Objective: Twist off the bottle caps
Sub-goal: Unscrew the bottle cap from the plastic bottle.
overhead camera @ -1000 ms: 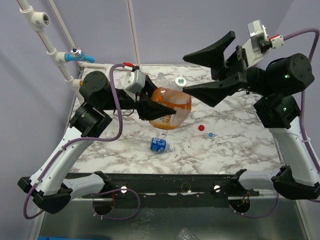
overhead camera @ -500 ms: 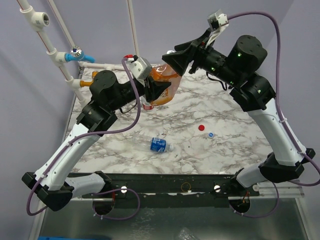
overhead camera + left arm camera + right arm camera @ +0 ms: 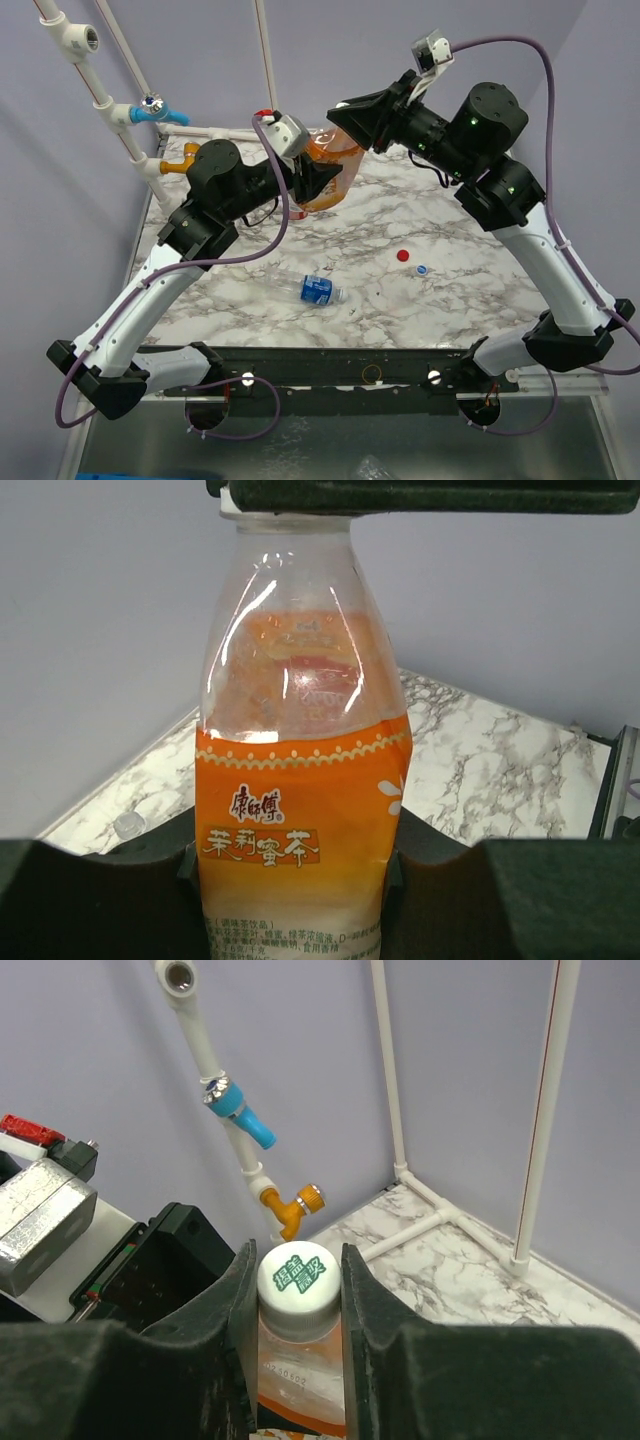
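My left gripper (image 3: 310,180) is shut on the lower body of the squat orange bottle (image 3: 300,810) and holds it upright above the back of the table. My right gripper (image 3: 297,1285) comes in from the right, its jaws shut on that bottle's white cap (image 3: 298,1278) with green print. In the top view the right gripper (image 3: 350,115) covers the cap. A red cap (image 3: 403,255) and a blue-and-white cap (image 3: 421,270) lie loose on the marble. A blue-labelled bottle (image 3: 318,290) lies on its side near the front.
A white pipe frame runs along the table's back left, with a blue valve (image 3: 150,110) and an orange valve (image 3: 300,1205). The marble table (image 3: 450,310) ends at a black rail in front, where both arm bases stand.
The right gripper swung in from the right and shut on the white cap; a second ago it stood wide open. The left arm moved the orange bottle slightly down and back.
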Robot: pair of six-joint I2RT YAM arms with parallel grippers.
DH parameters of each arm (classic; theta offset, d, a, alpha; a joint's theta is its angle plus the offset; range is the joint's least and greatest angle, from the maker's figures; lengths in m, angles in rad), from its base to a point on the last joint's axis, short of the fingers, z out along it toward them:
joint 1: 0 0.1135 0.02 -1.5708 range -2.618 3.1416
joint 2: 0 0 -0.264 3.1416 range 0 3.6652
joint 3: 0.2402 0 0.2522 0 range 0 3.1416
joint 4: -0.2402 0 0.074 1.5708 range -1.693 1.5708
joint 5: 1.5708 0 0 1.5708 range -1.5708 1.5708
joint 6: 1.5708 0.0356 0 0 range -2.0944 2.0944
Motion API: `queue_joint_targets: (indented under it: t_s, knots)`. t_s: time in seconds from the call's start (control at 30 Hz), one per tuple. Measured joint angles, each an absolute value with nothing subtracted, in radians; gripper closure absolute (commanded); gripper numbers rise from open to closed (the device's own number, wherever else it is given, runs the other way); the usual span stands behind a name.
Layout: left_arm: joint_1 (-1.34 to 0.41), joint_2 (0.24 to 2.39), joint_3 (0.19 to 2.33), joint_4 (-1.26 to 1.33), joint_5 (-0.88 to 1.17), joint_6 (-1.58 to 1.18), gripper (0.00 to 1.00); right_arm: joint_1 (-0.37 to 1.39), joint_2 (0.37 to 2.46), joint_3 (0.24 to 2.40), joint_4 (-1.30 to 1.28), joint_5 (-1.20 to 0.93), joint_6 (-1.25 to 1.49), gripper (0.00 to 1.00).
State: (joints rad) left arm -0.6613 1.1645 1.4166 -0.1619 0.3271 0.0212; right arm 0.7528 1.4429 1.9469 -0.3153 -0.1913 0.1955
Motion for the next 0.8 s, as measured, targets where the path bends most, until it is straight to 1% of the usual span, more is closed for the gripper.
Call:
queue_joint_targets:
  t_s: [0.17,0.27,0.37,0.47,0.53,0.67,0.8]
  knots:
    - [-0.661,1.164,1.416,-0.159,0.369,0.008,1.0,0.75,1.42,1.916,-0.287,-0.237,0.198,0.99]
    - [-0.654,1.16,1.416,-0.148,0.479,-0.032,1.0,0.74,1.394,1.906,-0.285,-0.327,0.188,0.99]
    - [-0.645,1.148,1.425,-0.133,0.696,-0.107,1.0,0.731,1.343,1.876,-0.262,-0.488,0.191,0.99]
    - [-0.648,1.143,1.452,-0.114,0.939,-0.181,1.0,0.727,1.295,1.847,-0.199,-0.736,0.223,0.99]
    - [-0.66,1.137,1.465,-0.108,1.058,-0.218,1.0,0.731,1.283,1.826,-0.117,-0.902,0.273,0.99]
    - [-0.671,1.134,1.466,-0.131,1.197,-0.262,1.0,0.731,1.291,1.726,0.155,-1.136,0.434,1.0]
    - [-0.669,1.139,1.465,-0.168,1.258,-0.281,1.0,0.718,1.316,1.702,0.29,-1.244,0.526,0.99]
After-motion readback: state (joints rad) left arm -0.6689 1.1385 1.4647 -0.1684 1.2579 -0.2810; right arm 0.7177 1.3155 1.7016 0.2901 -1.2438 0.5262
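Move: The white bottle cap is already between the right fingers, on top of the orange-label bottle. It sits roughly 11 cm above the left hand's grip on the body and about level with that hand otherwise. From the right hand, far below on the table, the blue-label bottle is about 9 cm back and 7 cm left, the red cap 1 cm back and 15 cm right, the blue cap 5 cm back and 20 cm right. Back towards the bases, both hands swing together by almost 20 cm, carrying the held-up bottle with them. On the way the right wrist turns the pinched cap nearly 60 degrees counter-clockwise while the left turns the gripped body about 55 degrees clockwise, so cap and bottle are wrung against each other. The swing eases off at its end, and both grips are kept. ##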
